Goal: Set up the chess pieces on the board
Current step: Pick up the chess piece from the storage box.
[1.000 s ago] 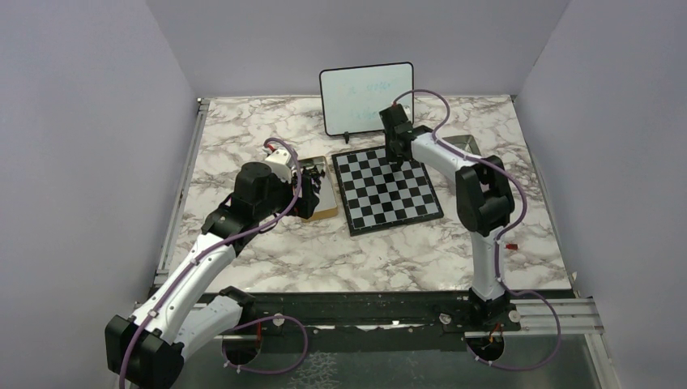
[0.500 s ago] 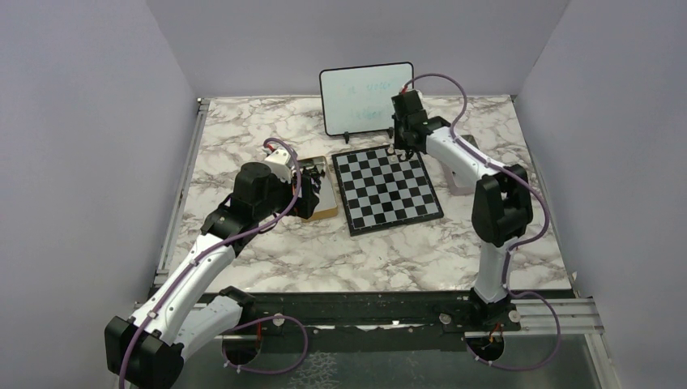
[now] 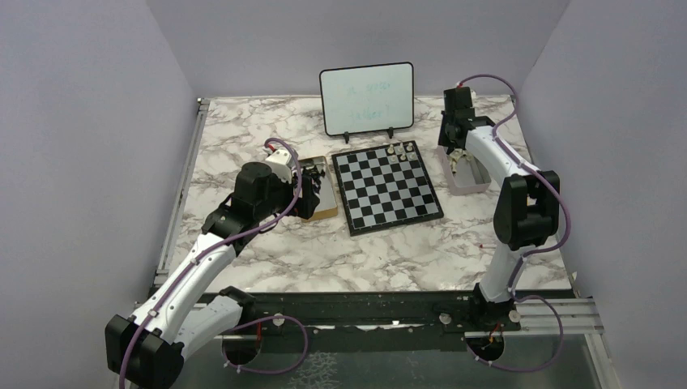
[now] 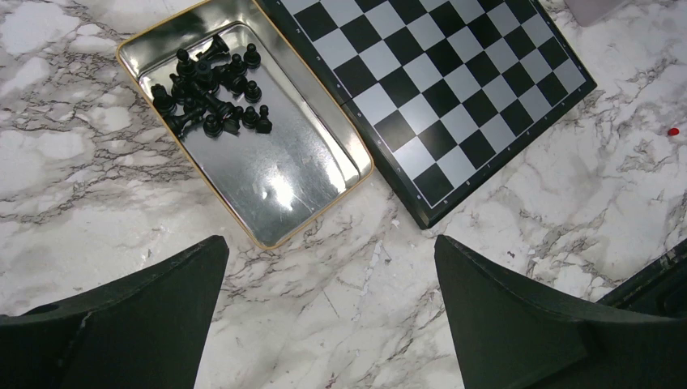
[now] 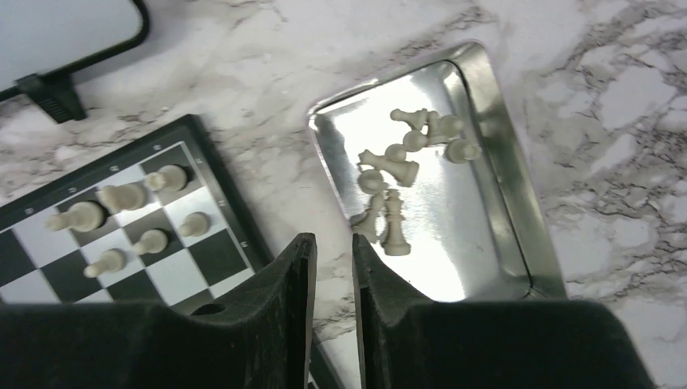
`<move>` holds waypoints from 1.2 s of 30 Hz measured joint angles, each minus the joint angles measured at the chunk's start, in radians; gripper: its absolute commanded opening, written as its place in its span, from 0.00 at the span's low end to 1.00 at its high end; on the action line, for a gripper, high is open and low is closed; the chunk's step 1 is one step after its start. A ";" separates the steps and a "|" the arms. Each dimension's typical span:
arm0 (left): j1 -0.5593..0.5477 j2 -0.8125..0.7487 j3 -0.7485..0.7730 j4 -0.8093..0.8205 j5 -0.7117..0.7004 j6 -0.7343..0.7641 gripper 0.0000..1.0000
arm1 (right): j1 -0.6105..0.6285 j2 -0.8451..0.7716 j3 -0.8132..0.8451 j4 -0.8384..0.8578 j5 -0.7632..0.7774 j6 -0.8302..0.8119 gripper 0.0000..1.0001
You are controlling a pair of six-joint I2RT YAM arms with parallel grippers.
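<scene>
The board (image 3: 387, 188) lies mid-table, with several white chess pieces (image 3: 397, 151) standing at its far right corner. They show on the board (image 5: 49, 267) as pieces (image 5: 121, 197) in the right wrist view too. More white pieces (image 5: 401, 166) lie in a silver tray (image 5: 502, 162). My right gripper (image 5: 332, 237) hovers over that tray's near-left edge, jaws a narrow gap apart with nothing between. My left gripper (image 4: 330, 243) is wide open and empty above the marble, near a gold-rimmed tray (image 4: 292, 170) holding black pieces (image 4: 212, 93) beside the board (image 4: 454, 89).
A whiteboard (image 3: 366, 97) on a stand is behind the board, close to its far edge. The silver tray (image 3: 470, 185) sits right of the board, the gold tray (image 3: 324, 203) left of it. A small red speck (image 4: 672, 130) lies on the marble.
My right arm has swung from the board's far right corner out to the right, over the silver tray. The left arm has not moved.
</scene>
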 measured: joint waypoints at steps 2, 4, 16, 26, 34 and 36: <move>0.000 0.000 0.000 0.000 0.000 0.000 0.99 | -0.031 0.000 -0.016 0.003 0.000 -0.003 0.28; 0.000 0.000 0.000 0.000 0.000 0.000 0.99 | -0.063 0.000 -0.034 0.010 -0.002 -0.009 0.28; 0.000 0.011 0.000 0.000 0.000 0.000 0.99 | -0.169 0.020 -0.051 0.061 -0.039 -0.045 0.27; 0.000 0.016 0.000 0.000 -0.001 0.000 0.99 | -0.181 0.124 -0.007 0.081 -0.069 -0.063 0.27; 0.000 0.033 0.000 0.000 -0.001 0.000 0.99 | -0.186 0.174 0.000 0.101 -0.080 -0.069 0.27; 0.000 0.035 0.000 0.000 -0.001 0.000 0.99 | -0.186 0.186 0.008 0.101 -0.081 -0.069 0.27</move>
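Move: The white chess piece next in line lies in the storage box's loose cluster, about 4 cm ahead of the right hand, 8 cm to its right and 12 cm below. The storage box's middle is some 2 cm back and 10 cm right; the set-up white pieces stand about 1 cm ahead and 11 cm left. From the left hand, the chess piece lies roughly 25 cm ahead, 50 cm right and 17 cm below. Right hand sweeps some 8 cm right over the storage box, then sinks about 6 cm towards its pieces. ##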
